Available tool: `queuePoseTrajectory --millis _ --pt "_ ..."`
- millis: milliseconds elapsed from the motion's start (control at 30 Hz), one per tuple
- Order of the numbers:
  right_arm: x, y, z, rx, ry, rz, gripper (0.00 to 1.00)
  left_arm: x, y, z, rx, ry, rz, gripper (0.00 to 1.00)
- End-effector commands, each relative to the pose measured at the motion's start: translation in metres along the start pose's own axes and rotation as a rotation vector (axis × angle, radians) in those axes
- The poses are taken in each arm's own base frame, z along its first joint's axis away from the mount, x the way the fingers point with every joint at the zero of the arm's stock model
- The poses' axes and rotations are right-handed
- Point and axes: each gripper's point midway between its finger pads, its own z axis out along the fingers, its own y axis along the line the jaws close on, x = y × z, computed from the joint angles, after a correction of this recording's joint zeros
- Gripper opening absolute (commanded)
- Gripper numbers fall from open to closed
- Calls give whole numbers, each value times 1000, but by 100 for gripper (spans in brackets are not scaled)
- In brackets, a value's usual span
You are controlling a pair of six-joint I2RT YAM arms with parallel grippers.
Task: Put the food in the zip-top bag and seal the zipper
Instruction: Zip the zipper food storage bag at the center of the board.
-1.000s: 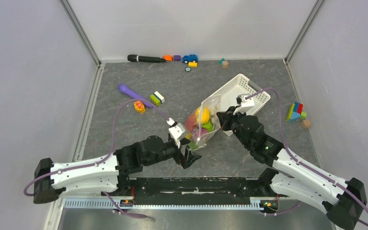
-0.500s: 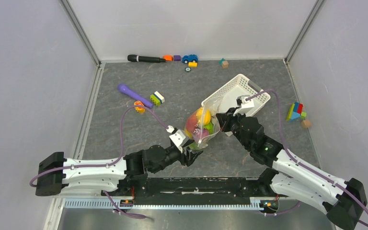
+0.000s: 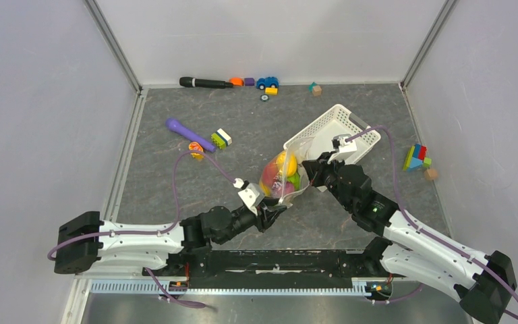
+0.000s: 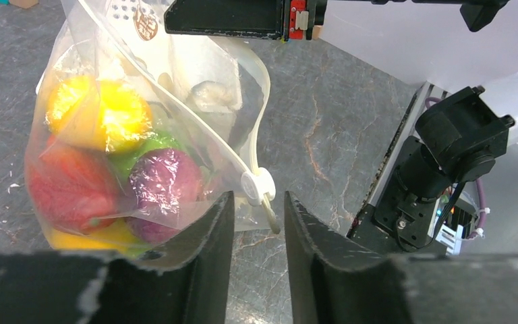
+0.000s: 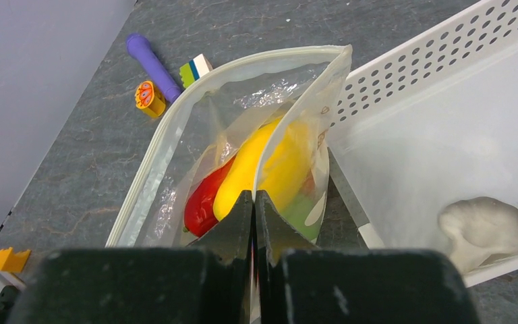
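The zip-top bag (image 3: pixel 283 177) hangs between both grippers, with the food inside: a yellow piece (image 4: pixel 101 115), a purple onion (image 4: pixel 165 185) and a red piece (image 4: pixel 67 192). My right gripper (image 5: pixel 253 194) is shut on the bag's top edge (image 5: pixel 195 135), holding it up beside the basket. The zipper (image 5: pixel 150 165) runs as a white strip along the gaping mouth. Its white slider (image 4: pixel 256 185) sits at the near end. My left gripper (image 4: pixel 257 196) is open, fingers narrowly apart on either side of the slider's tab, not touching it.
A white lattice basket (image 3: pixel 337 125) stands upright behind the bag with a pale mushroom-like toy (image 5: pixel 482 226) in it. A purple stick (image 3: pixel 189 135), blocks (image 3: pixel 221 138) and an orange toy (image 3: pixel 195 150) lie to the left. More blocks (image 3: pixel 417 158) are at the right.
My left gripper has moved in to the bag's near corner and its jaws have narrowed around the slider. The right gripper and the bag have stayed put.
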Motion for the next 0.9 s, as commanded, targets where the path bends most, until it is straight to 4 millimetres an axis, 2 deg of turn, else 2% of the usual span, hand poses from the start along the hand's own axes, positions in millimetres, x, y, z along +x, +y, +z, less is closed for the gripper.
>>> queuePoseTrajectory --millis 0,133,200,333,400,467,567,700,800,867 --pt "-13 8 -2 -33 -47 36 5 -17 0 0 -2 -78 12 34" --pt "-13 8 -2 -32 -46 34 5 -19 3 -3 -13 -88 17 16" --pt "-12 8 -2 -33 -44 31 5 -20 4 -4 -17 -94 19 3" --pt "-11 9 -2 -42 -37 7 5 -22 6 -7 -14 -107 34 2" --pt "-10 10 -2 -53 -31 -19 9 -23 7 -10 -14 -114 45 2" --pt "-13 16 -3 -99 -28 -110 21 -25 8 -12 -13 -106 68 2" --pt "-26 35 -10 -229 -41 -351 49 -28 9 -17 -16 -69 110 2" --pt "-39 65 -27 -434 -78 -607 79 -29 12 -28 -20 3 138 2" --pt "-34 76 -38 -544 -48 -734 89 -25 16 -40 -15 62 170 2" --pt "-31 84 -45 -619 -27 -810 94 -25 28 -48 -62 92 199 2"
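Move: The zipper slider and the end of the bag's rim lie almost at the left fingertips, the slider about 1 cm ahead and 2 cm to the right, level with them. The purple onion is some 5 cm ahead, 1 cm right and 13 cm below. From the right hand, already holding the other end of the rim, the slider lies about 8 cm back and 6 cm left, 1 cm lower; the yellow fruit 4 cm ahead, 5 cm left and 13 cm down. Shut the left gripper on the zipper's tail end right beside the slider, then draw it some 4 cm left and a little up, keeping the pinch. Once that end is held, open the right fingers wide to let go of the rim and swing clear up, back and left over the bag's mouth, roughly 6 cm in all, turning counter-clockwise with the fingertips tipping up. ##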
